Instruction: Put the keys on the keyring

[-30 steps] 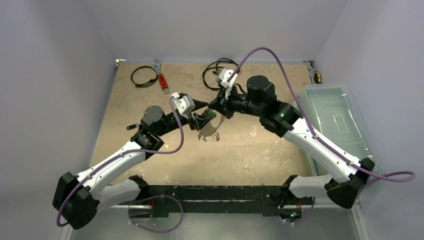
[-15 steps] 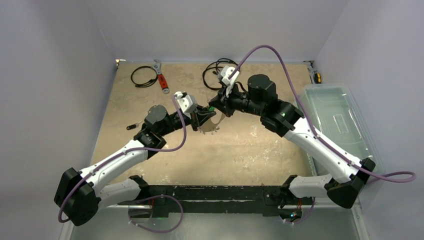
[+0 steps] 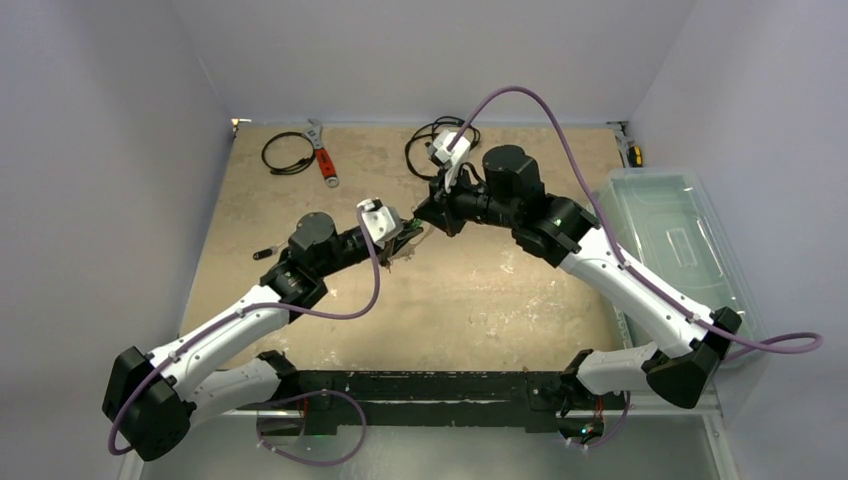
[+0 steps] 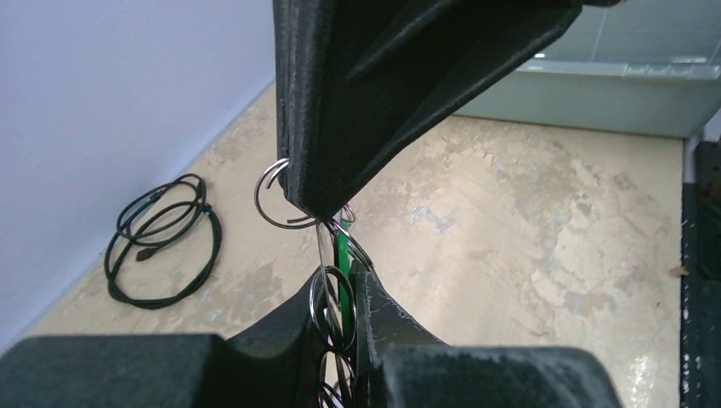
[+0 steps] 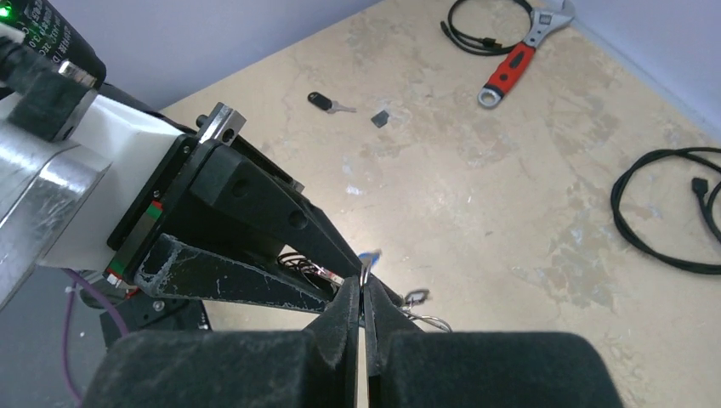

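Both grippers meet above the middle of the table. My left gripper (image 3: 402,232) (image 4: 349,280) is shut on a bunch of keys: stacked wire rings (image 4: 330,297) and a green tag (image 4: 343,268) sit between its jaws. A thin silvery strip (image 4: 321,246), the keyring seen edge-on, runs up from the bunch to the right gripper's tip. My right gripper (image 3: 424,213) (image 5: 363,285) is shut on that thin metal edge (image 5: 364,270). A blue tag (image 5: 371,255) shows just past it. One small ring (image 4: 272,195) sticks out beside the right fingertip. A loose key with a dark tag (image 5: 327,103) (image 3: 263,253) lies on the table.
A red-handled wrench (image 3: 322,155) and a black cable coil (image 3: 288,152) lie at the back left. Another cable coil (image 3: 432,140) lies at the back centre. A clear plastic bin (image 3: 680,240) stands along the right edge. A small dark scrap (image 5: 380,118) lies near the loose key.
My left gripper has closed on the key bunch below the right gripper's tip. The ring no longer dangles below it. The right arm has shifted slightly left.
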Robot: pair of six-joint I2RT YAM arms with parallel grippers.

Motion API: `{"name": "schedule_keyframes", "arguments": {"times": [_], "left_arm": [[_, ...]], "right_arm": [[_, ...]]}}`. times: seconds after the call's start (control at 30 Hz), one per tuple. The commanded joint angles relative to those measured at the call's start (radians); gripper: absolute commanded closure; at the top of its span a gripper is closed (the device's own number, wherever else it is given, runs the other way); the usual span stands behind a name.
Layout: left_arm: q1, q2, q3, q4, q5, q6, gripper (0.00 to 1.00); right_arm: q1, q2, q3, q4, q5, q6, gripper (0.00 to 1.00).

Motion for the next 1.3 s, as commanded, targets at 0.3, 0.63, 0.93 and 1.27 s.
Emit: {"name": "schedule_keyframes", "arguments": {"times": [0.3,0.63,0.93,1.27], "left_arm": [[0.014,-0.054,0.052,-0.122,-0.184,0.192,0.97],[0.015,-0.069,0.042,-0.124,-0.190,0.220,0.81],[0.013,-0.058,0.037,-0.105,-0.078,0.201,1.00],[0.008,-0.073,0.015,-0.068,0.004,0.172,0.42]], "right_arm": [[0.001,0.017,0.060,-0.219,-0.115,0.051,1.00],[0.001,0.015,0.053,-0.258,-0.183,0.064,1.00],[-0.005,0.031,0.058,-0.224,-0.168,0.053,1.00],[-0.021,0.053,0.103,-0.243,-0.197,0.035,1.00]]}}
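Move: The green tag and the keyring's metal plate are between the left finger pads, which are still nearly shut. The small split ring pinched in the right fingertips lies from the left hand about 2 cm ahead, 3 cm to its right and 2 cm higher. From the right hand the green tag lies some 2 cm back, 3 cm to its left and 2 cm below; the plate's middle hangs about 4 cm back, 1 cm to its left and 6 cm below. The keyring and green tag are carried down between the two hands, the right sinking about 4.5 cm and drawing back some 3 cm, fingers tipping down, ring still pinched. The left sinks about 2.5 cm and draws off some 2 cm to its left, tipping its fingertips down about 10 degrees; on the way it opens a little, shuts again, then opens to about half and lets go. ##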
